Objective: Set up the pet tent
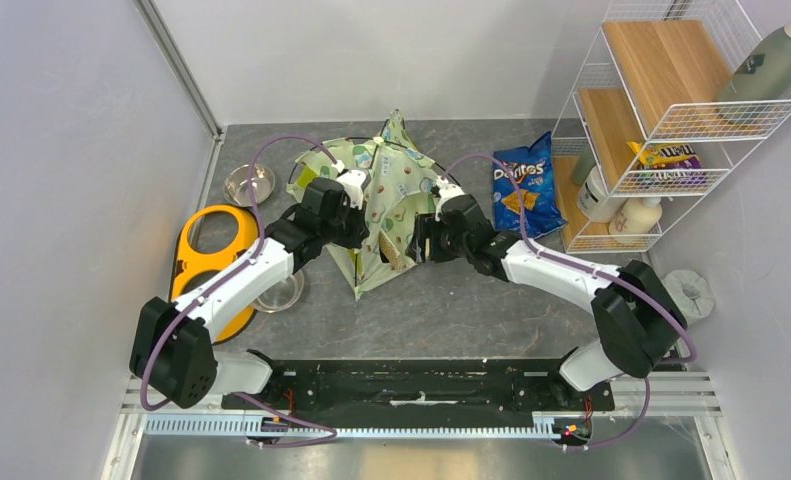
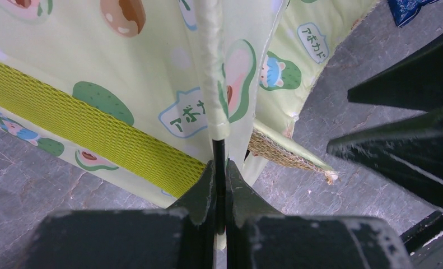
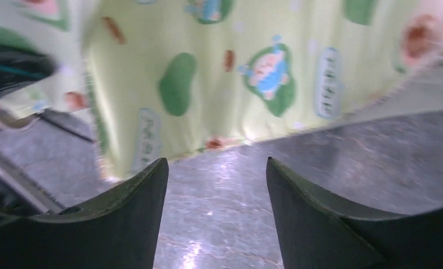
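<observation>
The pet tent (image 1: pixel 386 195), pale cream-green fabric with avocado print, lies crumpled and partly raised in the middle of the table. My left gripper (image 2: pixel 219 168) is shut on a thin black pole (image 2: pixel 219 151) where it comes out of a fabric sleeve of the tent (image 2: pixel 152 73), next to a lime-green mesh band (image 2: pixel 96 134). My right gripper (image 3: pixel 216 168) stands open just off the tent's right side, nothing between its fingers, with blurred tent fabric (image 3: pixel 236 78) ahead of it above the grey tabletop. In the top view the right gripper (image 1: pixel 423 240) sits at the tent's right edge.
A blue Doritos bag (image 1: pixel 523 185) lies right of the tent. A white wire shelf (image 1: pixel 661 120) with bottles and snacks stands at the back right. An orange double feeder (image 1: pixel 211 255) and steel bowls (image 1: pixel 249 183) sit on the left. A white round bin stands by the right arm.
</observation>
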You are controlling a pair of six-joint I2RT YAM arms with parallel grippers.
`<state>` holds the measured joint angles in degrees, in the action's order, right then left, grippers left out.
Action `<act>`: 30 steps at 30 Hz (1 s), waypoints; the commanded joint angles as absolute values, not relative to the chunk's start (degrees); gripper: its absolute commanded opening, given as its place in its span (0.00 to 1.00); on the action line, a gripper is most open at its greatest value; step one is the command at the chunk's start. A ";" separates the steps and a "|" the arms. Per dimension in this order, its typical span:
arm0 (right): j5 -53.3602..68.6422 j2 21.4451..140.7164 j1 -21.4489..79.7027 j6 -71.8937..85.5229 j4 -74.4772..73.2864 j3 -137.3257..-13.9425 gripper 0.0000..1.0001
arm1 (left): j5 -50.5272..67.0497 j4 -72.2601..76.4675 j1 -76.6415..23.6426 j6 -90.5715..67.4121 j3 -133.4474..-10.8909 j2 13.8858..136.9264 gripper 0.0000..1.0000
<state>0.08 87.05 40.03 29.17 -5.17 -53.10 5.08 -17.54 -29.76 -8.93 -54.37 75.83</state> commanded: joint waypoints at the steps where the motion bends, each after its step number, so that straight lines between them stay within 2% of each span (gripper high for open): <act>1: 14.39 84.20 40.62 23.04 5.51 -51.68 0.65 | 6.31 -20.22 -30.25 -6.77 -55.49 76.80 0.02; 2: 15.05 84.52 40.84 22.17 6.00 -51.58 0.59 | 6.39 -20.22 -30.24 -6.77 -55.54 76.71 0.02; 3: 15.44 84.89 40.95 21.70 6.21 -51.59 0.58 | 6.43 -20.28 -30.25 -6.77 -55.55 76.70 0.02; 8: 16.57 86.38 41.71 18.55 6.79 -52.91 0.58 | 6.52 -20.69 -30.23 -6.51 -55.88 76.62 0.02; 12: 15.25 85.57 42.82 16.49 5.46 -53.08 0.61 | 6.31 -20.94 -30.24 -6.42 -56.05 76.49 0.02; 15: 13.67 84.68 43.83 15.19 5.40 -52.30 0.71 | 6.17 -21.10 -30.24 -6.33 -56.12 76.26 0.02; 18: 12.35 86.76 44.27 15.00 6.62 -52.54 0.72 | 6.42 -21.06 -30.30 -6.42 -56.06 76.27 0.02; 23: 7.34 93.77 44.47 21.01 15.78 -52.73 0.13 | 7.81 -21.40 -30.24 -6.59 -56.40 76.18 0.02; 24: 6.18 94.98 44.39 22.99 18.24 -52.53 0.04 | 8.26 -21.56 -30.29 -6.65 -56.51 76.12 0.02; 25: 5.29 95.86 44.38 24.49 20.73 -51.88 0.00 | 8.88 -21.70 -30.29 -6.61 -56.51 76.03 0.02; 30: 1.51 97.86 44.29 30.70 27.70 -52.55 0.00 | 12.89 -22.28 -30.30 -5.76 -56.51 74.57 0.02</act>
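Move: The tent's loose flap, with its tan inner face and frayed tip, lies about 6 cm to the right gripper's left, 1 cm back and 2 cm lower. The black tent pole in the left fingers is some 13 cm left and 2 cm ahead, slightly higher; the printed side panel is about 8 cm ahead and 4 cm left. From the left gripper the flap is roughly 7 cm right, 2 cm back and 4 cm below. Keep the left gripper still, pinching the black pole. Swing the open right gripper about 5 cm left towards the pole, lifting and drawing it back some 3 cm while turning it about 20 degrees counter-clockwise; then dip it forward, down and a little farther left, unwinding part of the turn, and shut its fingertips on the edge of the loose flap. ##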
